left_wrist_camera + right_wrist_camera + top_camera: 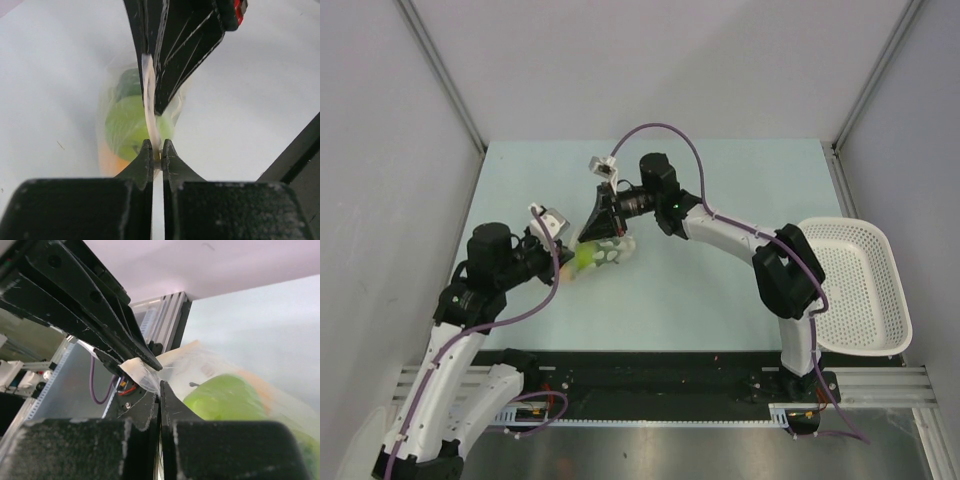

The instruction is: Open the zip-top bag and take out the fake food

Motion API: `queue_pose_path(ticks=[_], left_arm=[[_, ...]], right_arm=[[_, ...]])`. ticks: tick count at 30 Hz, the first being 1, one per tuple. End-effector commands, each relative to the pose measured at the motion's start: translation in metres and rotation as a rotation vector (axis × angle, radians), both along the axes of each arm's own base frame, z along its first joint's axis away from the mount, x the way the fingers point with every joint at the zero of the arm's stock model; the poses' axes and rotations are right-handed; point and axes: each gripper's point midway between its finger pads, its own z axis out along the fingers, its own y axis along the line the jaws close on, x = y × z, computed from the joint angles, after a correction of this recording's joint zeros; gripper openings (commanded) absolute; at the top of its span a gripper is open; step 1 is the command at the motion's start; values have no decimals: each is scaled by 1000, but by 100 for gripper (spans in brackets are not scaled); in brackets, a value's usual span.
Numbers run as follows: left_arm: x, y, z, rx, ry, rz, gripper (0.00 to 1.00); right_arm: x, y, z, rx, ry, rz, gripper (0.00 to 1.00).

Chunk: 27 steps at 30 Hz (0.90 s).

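The zip-top bag (608,252) hangs just above the table between both arms, its clear plastic crinkled. Inside it shows the fake food: a lime green fruit (131,126), a dark green one (129,82) behind it and an orange one (107,161) lower left. My left gripper (156,150) is shut on one side of the bag's top strip. My right gripper (160,388) is shut on the other lip, right opposite, with the lime green fruit (225,399) just beyond. From above, the left gripper (570,267) and right gripper (588,241) meet at the bag's left end.
A white mesh basket (895,300) stands at the table's right edge beside the right arm's base. Grey walls close in the table on the left, back and right. An aluminium rail (650,385) runs along the near edge.
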Motion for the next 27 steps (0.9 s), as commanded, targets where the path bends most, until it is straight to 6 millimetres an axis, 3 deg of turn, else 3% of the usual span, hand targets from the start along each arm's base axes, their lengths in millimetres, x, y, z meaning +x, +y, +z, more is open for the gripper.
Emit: queue_pose_path(ticks=[1,6,10,15,18,27], left_arm=[[-11,10,-9,-11,75,78,0],[-12,17,0,-54,154,189,0],[-12,16,8,-72,202,217,0],[-19,22,8,-63,278,269,0],[-29,27,7,-73,350,325,0],[-61,28,-2,-150,548,435,0]], right_arm=[[33,-24,70,172,-85,-111,0],[77,-37,64,146,-44,-247,0],[114,-45,48,112,16,-362,0],[150,-45,37,143,46,-443,0],[166,-44,40,177,47,-481,0],[196,-30,17,227,103,-502,0]])
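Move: Both hands already pinch the zip-top bag's mouth; its middle is roughly 3 cm ahead and 2 cm right of the left hand, and 3 cm back and 2 cm left of the right, at about their height. The green food hangs about 9 cm below and 1 cm ahead of the right hand, level with it sideways. The orange food is some 4 cm back, 4 cm left and 11 cm below. The right hand pulls its pinched bag rim some 9 cm forward while the left still grips, turning counter-clockwise. ##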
